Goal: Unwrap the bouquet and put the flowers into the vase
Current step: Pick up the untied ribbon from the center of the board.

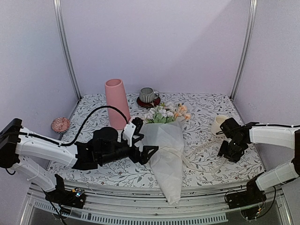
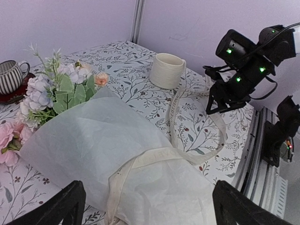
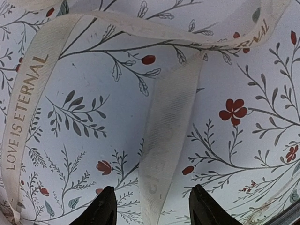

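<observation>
The bouquet lies on the table as a cone of white wrapping paper [image 1: 168, 154], its narrow end over the front edge. Its flowers [image 1: 166, 113] point to the back, and the same flowers [image 2: 61, 89] show in the left wrist view. The cream ribbon [image 1: 199, 149] is undone and trails right across the cloth. My left gripper [image 1: 144, 139] hovers open well above the table by the paper's left side; my left gripper [image 2: 150, 211] has nothing between its fingers. My right gripper [image 3: 154, 208] is open low over the table, with the ribbon [image 3: 164, 154] lying loose between its fingertips. The pink vase [image 1: 116, 103] stands upright at back left.
A cream mug [image 1: 218, 124] stands just behind my right gripper [image 1: 229, 152]. A grey striped mug [image 1: 148, 95] sits on a red saucer at the back centre. A pink knobbly ball [image 1: 60, 124] lies off the cloth's left edge. Metal frame posts flank the table.
</observation>
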Action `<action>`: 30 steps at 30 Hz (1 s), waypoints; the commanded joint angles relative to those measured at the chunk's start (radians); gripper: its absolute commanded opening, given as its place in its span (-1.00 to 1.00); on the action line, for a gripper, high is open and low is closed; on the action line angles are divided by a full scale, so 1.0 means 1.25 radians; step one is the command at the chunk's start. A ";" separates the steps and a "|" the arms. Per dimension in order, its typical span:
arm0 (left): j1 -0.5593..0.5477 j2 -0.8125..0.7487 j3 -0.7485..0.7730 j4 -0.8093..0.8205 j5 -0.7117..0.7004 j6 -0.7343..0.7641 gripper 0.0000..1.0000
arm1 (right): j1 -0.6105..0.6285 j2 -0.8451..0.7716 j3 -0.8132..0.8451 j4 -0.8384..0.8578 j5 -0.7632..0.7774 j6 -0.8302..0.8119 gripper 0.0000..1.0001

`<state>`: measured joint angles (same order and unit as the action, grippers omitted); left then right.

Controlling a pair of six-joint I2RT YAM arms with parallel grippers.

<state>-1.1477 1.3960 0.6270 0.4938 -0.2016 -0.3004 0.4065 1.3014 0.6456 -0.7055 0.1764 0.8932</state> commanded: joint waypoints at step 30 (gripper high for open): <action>-0.013 0.006 0.012 0.017 0.030 -0.003 0.94 | 0.038 -0.169 0.064 0.218 -0.273 -0.129 -0.96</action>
<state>-1.1477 1.3827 0.6106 0.4957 -0.2100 -0.3019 0.4404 1.1816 0.6746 -0.5579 0.0017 0.8227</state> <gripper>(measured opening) 0.969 0.020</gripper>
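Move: The loose end of the ribbon lies flat on the table right under the right hand's open fingers, about 2 cm below them. The printed ribbon stretch runs some 11 cm to the left and 8 cm farther out, the cream mug stands about 15 cm ahead and 3 cm left, and the paper wrapper lies roughly 30 cm to the left, level. From the left hand that ribbon end lies some 39 cm to the right, about level, 17 cm lower. The right hand sinks slightly, pinches the ribbon end shut, then lifts it about 6 cm, swinging left and forward. ##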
